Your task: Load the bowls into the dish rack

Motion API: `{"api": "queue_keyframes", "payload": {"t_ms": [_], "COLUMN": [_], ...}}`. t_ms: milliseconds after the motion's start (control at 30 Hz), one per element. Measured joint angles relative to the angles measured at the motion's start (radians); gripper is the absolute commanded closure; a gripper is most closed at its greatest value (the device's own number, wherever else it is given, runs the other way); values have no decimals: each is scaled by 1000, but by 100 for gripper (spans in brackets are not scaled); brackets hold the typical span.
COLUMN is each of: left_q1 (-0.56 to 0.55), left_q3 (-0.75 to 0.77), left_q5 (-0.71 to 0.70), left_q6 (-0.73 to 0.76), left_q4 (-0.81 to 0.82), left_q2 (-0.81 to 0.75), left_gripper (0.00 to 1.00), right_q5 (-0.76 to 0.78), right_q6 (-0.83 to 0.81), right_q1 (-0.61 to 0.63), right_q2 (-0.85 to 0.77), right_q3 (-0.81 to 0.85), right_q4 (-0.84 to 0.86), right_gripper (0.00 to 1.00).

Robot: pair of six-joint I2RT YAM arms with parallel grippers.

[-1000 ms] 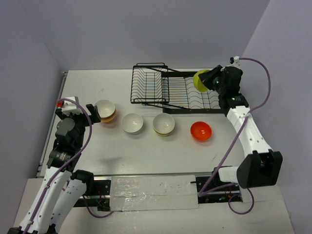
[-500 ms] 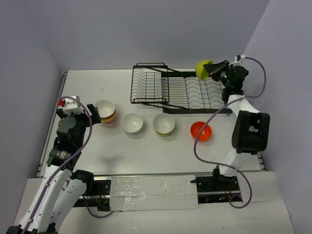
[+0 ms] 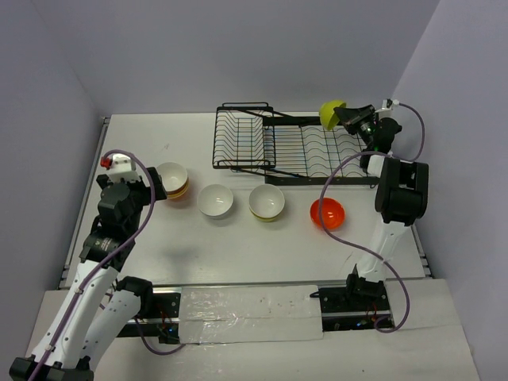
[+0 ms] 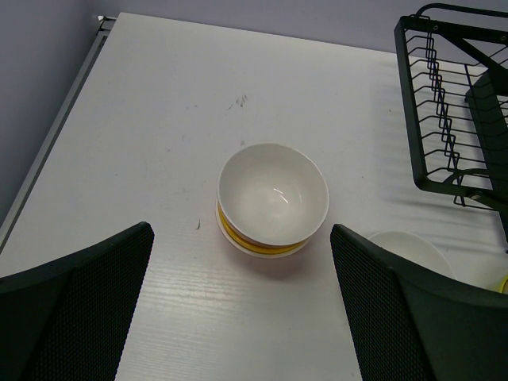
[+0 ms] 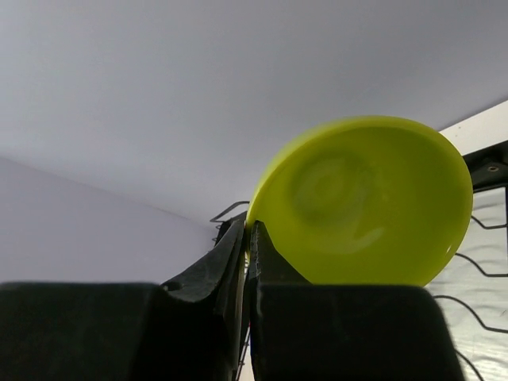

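Note:
My right gripper (image 3: 347, 119) is shut on the rim of a lime-green bowl (image 3: 332, 113), held on edge in the air above the far right end of the black wire dish rack (image 3: 302, 151). In the right wrist view the lime-green bowl (image 5: 365, 198) fills the space beside the pinched jaws of my right gripper (image 5: 249, 230). More bowls stand in a row on the table: a white one stacked on a yellow-orange one (image 3: 171, 180), a white one (image 3: 216, 201), a white one stacked on a lime-green one (image 3: 267, 202) and an orange-red one (image 3: 327, 213). My left gripper (image 3: 151, 184) is open just short of the stacked bowl (image 4: 273, 197).
The rack's taller basket section (image 3: 244, 135) stands at its left end, and its corner (image 4: 444, 119) shows in the left wrist view. Walls close the table at the back and on both sides. The right arm's forearm (image 3: 399, 190) stands by the rack's right end.
The right arm has folded up and carried the lime-green bowl lower, towards the rack's far right corner. The left gripper has shifted slightly and is still open near the stacked bowl.

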Motion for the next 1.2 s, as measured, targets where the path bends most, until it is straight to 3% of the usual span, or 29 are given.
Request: {"api": "queue_keyframes", "payload": {"t_ms": [633, 1200], "left_q1": [0, 0], "left_q3": [60, 94], "left_q5": [1, 5], "left_q6": [4, 4], "left_q4": [-25, -60], "left_q2": [44, 53], "left_gripper": [1, 1], "right_q5": [13, 54], "right_q6": [113, 177], "right_q1": [-53, -61], "right_q2": [210, 300], "right_q3": [63, 64], "right_q4": [221, 297], "right_gripper": [100, 100]}}
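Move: Below the right hand, which already pinches the green bowl by its rim, the wide section of the dish rack has its landing spot roughly 4 cm ahead, 2 cm right and 15 cm down. The red bowl sits about 24 cm back, level sideways and 20 below; the white-topped stack is 20 back and 24 left, 19 below. From the open left hand the landing spot is some 31 cm ahead, 72 right and 17 below. Lowering the green bowl towards the far right part of the rack, the right hand sinks about 7 cm while going some 5 cm right and 3 cm forward, then its descent stops. The wrist rolls roughly 10 degrees, left side up, and the fingers keep their pinch on the rim. The empty left hand rises about 1.5 cm, still open. ##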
